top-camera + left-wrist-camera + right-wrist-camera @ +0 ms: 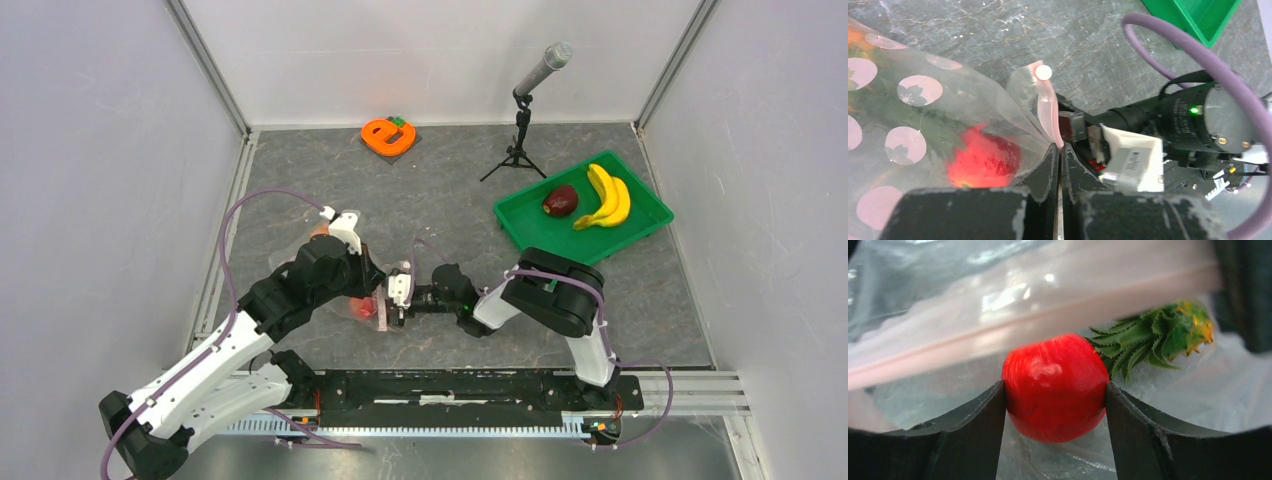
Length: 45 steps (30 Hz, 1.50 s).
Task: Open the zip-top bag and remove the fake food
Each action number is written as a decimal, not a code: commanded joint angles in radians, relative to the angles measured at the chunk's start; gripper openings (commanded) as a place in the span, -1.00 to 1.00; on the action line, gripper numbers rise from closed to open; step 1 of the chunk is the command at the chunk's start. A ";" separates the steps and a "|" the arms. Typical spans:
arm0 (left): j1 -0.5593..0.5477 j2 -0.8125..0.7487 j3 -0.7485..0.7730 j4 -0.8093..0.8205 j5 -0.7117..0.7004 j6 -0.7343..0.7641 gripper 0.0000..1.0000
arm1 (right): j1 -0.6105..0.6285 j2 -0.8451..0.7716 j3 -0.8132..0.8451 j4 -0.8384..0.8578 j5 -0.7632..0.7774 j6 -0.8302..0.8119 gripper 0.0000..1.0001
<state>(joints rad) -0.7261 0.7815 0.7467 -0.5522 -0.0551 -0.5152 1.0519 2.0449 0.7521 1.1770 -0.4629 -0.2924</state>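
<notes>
The clear zip-top bag [923, 115] with pink dots lies under the left arm, its pink zip strip [1047, 112] standing up. My left gripper [1061, 150] is shut on the bag's zip edge. My right gripper [1055, 390] reaches into the bag mouth and is shut on the red apple [1055, 386], which also glows red through the plastic [982, 161] and shows in the top view [362, 307]. The pineapple [1160, 335] lies in the bag behind the apple. The yellow bananas [608, 196] and the dark maroon fruit [560, 200] lie in the green tray [520, 222].
An orange "e"-shaped object [388, 135] lies at the back centre. A microphone on a small tripod [522, 110] stands behind the tray. White walls with metal rails enclose the grey table on three sides.
</notes>
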 commanded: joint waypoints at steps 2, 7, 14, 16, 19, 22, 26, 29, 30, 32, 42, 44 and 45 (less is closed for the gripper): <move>-0.002 -0.018 0.024 -0.036 -0.097 0.040 -0.95 | 0.001 -0.117 -0.085 0.020 0.033 0.001 -0.11; -0.002 -0.015 0.025 -0.060 -0.135 0.063 -0.95 | 0.001 -0.215 -0.157 0.000 0.057 -0.011 -0.14; -0.003 -0.001 0.015 -0.057 -0.153 0.064 -0.96 | 0.000 -0.335 -0.232 -0.028 0.094 -0.017 -0.14; -0.003 0.001 0.011 -0.054 -0.156 0.066 -0.95 | 0.001 -0.368 -0.258 -0.027 0.107 -0.013 -0.14; -0.003 0.003 0.006 -0.049 -0.159 0.062 -0.95 | 0.000 -0.433 -0.299 -0.029 0.132 -0.001 -0.14; -0.003 0.005 0.003 -0.044 -0.159 0.058 -0.95 | -0.003 -0.501 -0.324 -0.092 0.161 -0.003 -0.14; -0.003 0.003 -0.010 -0.031 -0.156 0.055 -0.95 | -0.022 -0.626 -0.357 -0.182 0.208 -0.005 -0.13; -0.003 0.000 -0.028 -0.009 -0.150 0.052 -0.95 | -0.040 -0.718 -0.351 -0.313 0.256 -0.007 -0.12; -0.003 -0.002 -0.034 0.000 -0.147 0.053 -0.95 | -0.045 -0.745 -0.348 -0.357 0.277 -0.009 -0.12; -0.003 -0.011 -0.053 0.026 -0.136 0.061 -0.95 | -0.066 -0.812 -0.351 -0.432 0.322 -0.005 -0.10; -0.002 -0.062 -0.084 0.085 -0.090 0.181 -0.95 | -0.341 -1.011 -0.346 -0.748 0.533 0.047 -0.06; -0.003 -0.059 -0.064 0.068 -0.080 0.211 -0.95 | -0.401 -1.024 -0.324 -0.793 0.594 0.044 -0.04; -0.003 -0.059 -0.054 0.062 -0.074 0.230 -0.96 | -0.433 -1.024 -0.311 -0.815 0.621 0.043 -0.03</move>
<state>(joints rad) -0.7261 0.7300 0.6514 -0.5167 -0.1589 -0.4026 0.7105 1.0496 0.3973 0.4885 0.0048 -0.2615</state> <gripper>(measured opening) 0.045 0.709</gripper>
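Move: The fake tomato is already pinched in the right hand, inside the bag; the green tray it is bound for lies about 47 cm to that hand's right, 20 cm ahead and 2 cm lower. In the tray the dark red fruit sits some 42 cm right and 24 cm ahead, the bananas 51 cm right and 24 cm ahead. For the left hand, pinching the bag's rim, the tray is about 43 cm right, 20 cm ahead and 13 cm below. The fake tomato is drawn out through the bag's mouth to the right and upward, slowly at first, then swung faster right and forward towards the green tray, about 24 cm right, 10 cm up and 9 cm forward in all, the right hand turning some 45 degrees clockwise with its grip kept. The left hand keeps pinching the bag's rim, easing a couple of centimetres left, then down. ##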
